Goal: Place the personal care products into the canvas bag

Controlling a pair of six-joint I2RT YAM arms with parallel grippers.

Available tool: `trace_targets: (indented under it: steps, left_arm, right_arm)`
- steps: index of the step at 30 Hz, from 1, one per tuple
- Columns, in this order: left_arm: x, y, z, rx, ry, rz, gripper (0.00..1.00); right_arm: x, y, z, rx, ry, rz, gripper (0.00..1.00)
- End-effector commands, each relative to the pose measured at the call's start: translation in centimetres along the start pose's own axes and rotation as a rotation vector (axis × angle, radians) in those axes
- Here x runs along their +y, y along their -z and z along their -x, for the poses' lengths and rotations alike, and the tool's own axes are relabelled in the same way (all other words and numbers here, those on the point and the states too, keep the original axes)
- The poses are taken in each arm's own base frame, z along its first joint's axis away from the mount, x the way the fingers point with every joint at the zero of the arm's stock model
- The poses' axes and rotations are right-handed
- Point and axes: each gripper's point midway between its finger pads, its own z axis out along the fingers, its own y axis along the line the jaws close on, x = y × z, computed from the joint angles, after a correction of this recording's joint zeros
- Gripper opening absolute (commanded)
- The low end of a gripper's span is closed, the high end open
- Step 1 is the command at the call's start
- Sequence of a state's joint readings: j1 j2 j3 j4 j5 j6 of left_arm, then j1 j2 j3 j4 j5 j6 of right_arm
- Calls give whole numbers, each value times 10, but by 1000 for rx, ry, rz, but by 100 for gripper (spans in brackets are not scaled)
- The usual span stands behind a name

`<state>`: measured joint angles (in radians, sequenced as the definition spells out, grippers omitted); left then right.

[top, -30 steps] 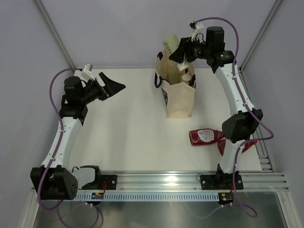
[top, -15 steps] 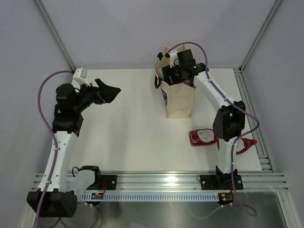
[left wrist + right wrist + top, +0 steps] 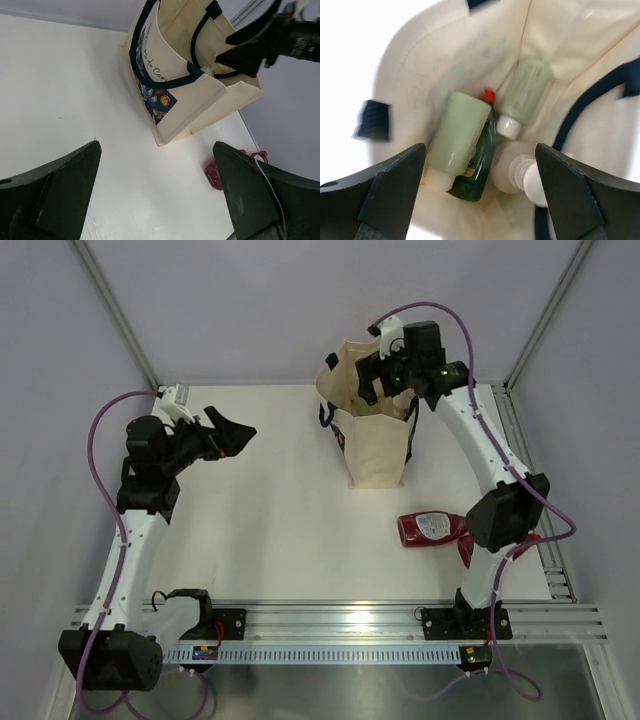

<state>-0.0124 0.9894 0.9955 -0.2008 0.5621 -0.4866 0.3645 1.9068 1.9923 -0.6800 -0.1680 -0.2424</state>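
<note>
The canvas bag (image 3: 378, 452) stands upright at the back of the table, its mouth open. My right gripper (image 3: 385, 383) hovers just above that mouth, open and empty. In the right wrist view it (image 3: 480, 147) looks down into the bag (image 3: 435, 65), where two olive-grey bottles (image 3: 457, 137) (image 3: 527, 90), a dark green bottle with a red cap (image 3: 479, 162) and a beige bottle (image 3: 517, 172) lie. Two dark red bottles (image 3: 430, 528) (image 3: 512, 546) lie on the table in front of the bag, the right one partly hidden by the right arm. My left gripper (image 3: 236, 430) is open and empty, held high at the left.
The left wrist view shows the bag (image 3: 185, 90), a dark red bottle (image 3: 214, 172) and my open left gripper (image 3: 156, 145) above bare white table. Metal frame posts (image 3: 545, 315) and grey walls surround the table. A rail (image 3: 340, 618) runs along the near edge.
My right gripper carried an olive-grey bottle over the bag, dipped into the mouth, let the bottle go and has risen empty. The left arm shifted slightly.
</note>
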Motion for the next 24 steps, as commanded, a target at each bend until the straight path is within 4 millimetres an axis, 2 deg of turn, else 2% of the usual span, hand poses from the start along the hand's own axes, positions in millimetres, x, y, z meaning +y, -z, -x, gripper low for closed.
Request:
trace_targets:
  steps: [1, 3, 5, 6, 7, 8, 9, 10, 11, 12, 13, 14, 15, 16, 18, 19, 20, 23, 24]
  left_arm:
    - [3, -13, -3, -11, 52, -30, 99]
    - [11, -20, -12, 12, 79, -30, 99]
    - [13, -23, -18, 33, 86, -42, 99]
    - [10, -23, -21, 44, 81, -60, 99]
    - [11, -23, -22, 46, 71, -59, 99]
    - [12, -22, -23, 47, 58, -60, 99]
    - [11, -19, -25, 49, 38, -60, 99]
    - [11, -17, -26, 49, 27, -60, 99]
    - [11, -15, -28, 50, 17, -61, 99]
    - [8, -11, -29, 48, 6, -69, 99]
    - [10, -10, -37, 59, 8, -67, 99]
    - [9, -8, -41, 65, 6, -77, 99]
    - [8, -6, -44, 65, 3, -84, 99]
    - [9, -3, -51, 73, 11, -85, 99]
    - [7, -1, -58, 79, 21, -101, 99]
    - [8, 0, -65, 89, 30, -104, 99]
    - [8, 0, -68, 96, 34, -109, 99]
    - [8, 1, -77, 117, 49, -111, 99]
    - [9, 1, -80, 127, 56, -109, 99]
  right_arm:
    - [-8, 75, 63, -207, 40, 62, 100]
    - [3, 98, 70, -242, 83, 129, 99]
    - [6, 120, 68, -258, 127, 171, 99]
    - [18, 129, 67, -273, 145, 243, 99]
    - [24, 134, 57, -263, 153, 298, 99]
    - [23, 152, 44, -259, 194, 338, 99]
    - [36, 165, 38, -281, 214, 436, 99]
    - [37, 172, 26, -279, 222, 473, 100]
    - [40, 189, -3, -279, 251, 552, 100]
    - [41, 195, -22, -267, 278, 580, 100]
    - [43, 195, -48, -223, 277, 609, 99]
    - [42, 205, -80, -159, 341, 612, 100]
    - [37, 208, -102, -110, 358, 604, 99]
    - [46, 212, -137, -25, 332, 641, 98]
    - [40, 210, -178, 74, 453, 623, 98]
    - [48, 209, -208, 108, 479, 627, 99]
    - [41, 206, -229, 154, 574, 612, 100]
    - [32, 192, -278, 248, 678, 548, 99]
    - [30, 188, -287, 268, 693, 543, 100]
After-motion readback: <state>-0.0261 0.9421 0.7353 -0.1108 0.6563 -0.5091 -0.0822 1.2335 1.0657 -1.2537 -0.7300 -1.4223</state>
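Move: Back from the bag's mouth, the left red bottle lies about 25 cm back, 18 cm right and some 24 cm below the right hand, which is already empty. The other red bottle is roughly 30 cm back and 33 cm right of this hand at the same depth. The canvas bag's middle is about 5 cm back, 3 cm right and 12 cm down. From the left hand, the left red bottle lies some 8 cm back, 47 cm right and 29 cm below. Rising about 11 cm clear of the canvas bag, the empty right hand then swings back some 27 cm and right about 14, dropping fast towards the red bottles to finish above the table near the left one. Its wrist turns some 40 degrees counter-clockwise, fingers staying wide open. The left hand, also empty and open, sinks about 8 cm over bare table. ##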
